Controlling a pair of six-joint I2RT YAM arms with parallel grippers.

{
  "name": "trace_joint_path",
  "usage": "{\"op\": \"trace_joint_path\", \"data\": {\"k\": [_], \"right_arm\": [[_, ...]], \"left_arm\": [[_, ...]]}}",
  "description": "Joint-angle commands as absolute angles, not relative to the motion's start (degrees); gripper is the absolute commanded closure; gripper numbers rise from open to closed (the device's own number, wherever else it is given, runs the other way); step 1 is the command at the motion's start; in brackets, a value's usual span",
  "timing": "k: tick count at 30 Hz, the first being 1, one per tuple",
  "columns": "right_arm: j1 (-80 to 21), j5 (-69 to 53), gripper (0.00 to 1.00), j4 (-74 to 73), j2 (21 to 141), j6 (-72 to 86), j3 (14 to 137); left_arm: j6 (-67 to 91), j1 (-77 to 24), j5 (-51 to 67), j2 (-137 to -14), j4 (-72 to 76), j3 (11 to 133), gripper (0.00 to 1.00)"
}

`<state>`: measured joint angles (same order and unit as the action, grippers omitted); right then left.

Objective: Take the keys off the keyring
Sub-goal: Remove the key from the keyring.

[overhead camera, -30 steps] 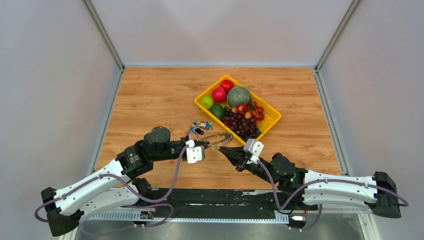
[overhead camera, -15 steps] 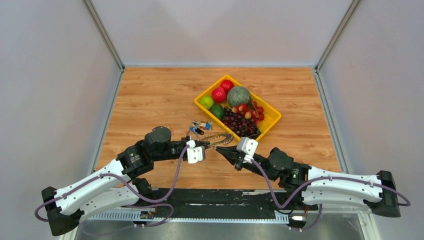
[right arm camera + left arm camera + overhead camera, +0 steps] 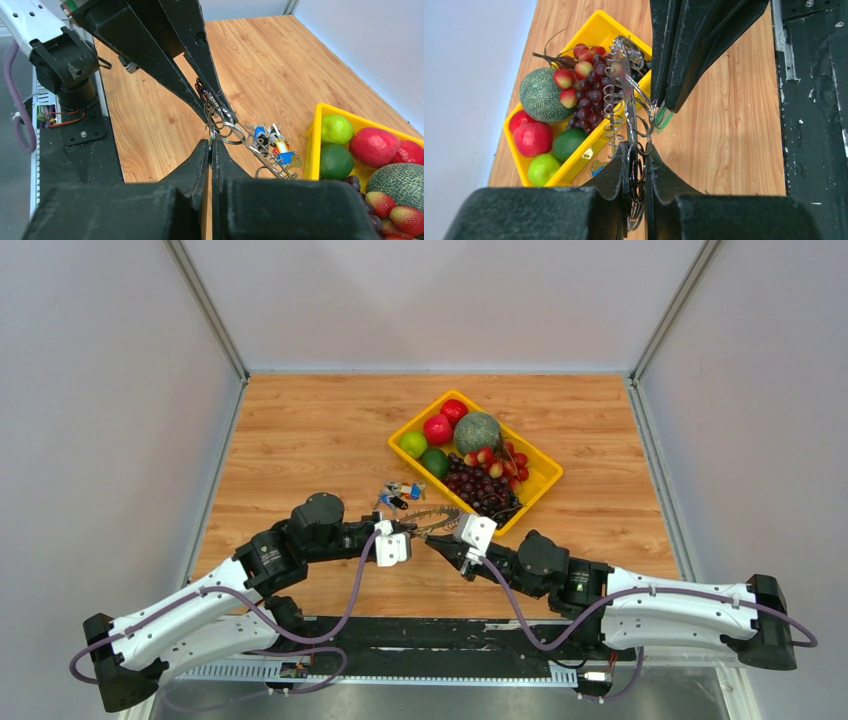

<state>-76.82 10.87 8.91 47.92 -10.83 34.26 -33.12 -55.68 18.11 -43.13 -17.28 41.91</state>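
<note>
The keyring [image 3: 440,516] hangs edge-on between my two grippers, well above the wooden table. Silver wire loops [image 3: 616,95] stick out along it in a row. My left gripper [image 3: 408,530] is shut on a stack of the keyring's wire loops [image 3: 637,170] at the near end. My right gripper [image 3: 432,540] is shut, its tips against the ring from the other side. A sliver of the small green tag [image 3: 663,119] shows beyond those tips [image 3: 210,142].
A small bunch of coloured keys [image 3: 402,492] lies on the table just beyond the grippers. A yellow tray [image 3: 421,418] behind it holds a melon [image 3: 477,432], grapes, limes and red fruit. Grey walls close in the table.
The right arm has reached further left, bringing its wrist and tips closer to the left gripper. The left arm and the keyring have barely moved.
</note>
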Motion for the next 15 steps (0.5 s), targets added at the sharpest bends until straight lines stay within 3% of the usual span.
{"op": "trace_joint_path", "data": {"k": [1, 3, 5, 15], "right_arm": [[-77.8, 8.9, 0.91, 8.7, 47.4, -10.8, 36.6], [-77.8, 10.0, 0.77, 8.2, 46.2, -10.3, 36.0], [-77.8, 11.1, 0.7, 7.8, 44.3, -9.8, 35.2], [-77.8, 13.2, 0.7, 6.7, 35.0, -6.2, 29.3]], "left_arm": [[-33.9, -55.8, 18.8, -42.8, -13.0, 42.2, 1.0], [-33.8, -55.9, 18.4, -42.7, -13.0, 42.2, 1.0], [-33.8, -55.9, 18.1, -42.5, -13.0, 42.3, 1.0], [-33.1, -55.8, 15.9, -42.8, -12.7, 42.3, 1.0]]}}
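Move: The green-capped key is already pinched in my right fingertips, its middle about 1 cm below them; the keyring still holding it has its middle roughly 4 cm ahead and 1 cm to the right. The loose keys lie about 18 cm ahead, 7 cm left and 24 cm down; the yellow tray is 27 cm ahead, 10 cm right and 22 cm below. From my left hand, which grips the keyring, that key is about 3 cm to the right, 2 cm back and 1 cm lower. I open my right fingers to about a third and let go of the green-capped key, then draw that hand away from the keyring, about 3 cm to the right and 2 cm up, easing slightly back. My left hand stays put and keeps the keyring pinched. ##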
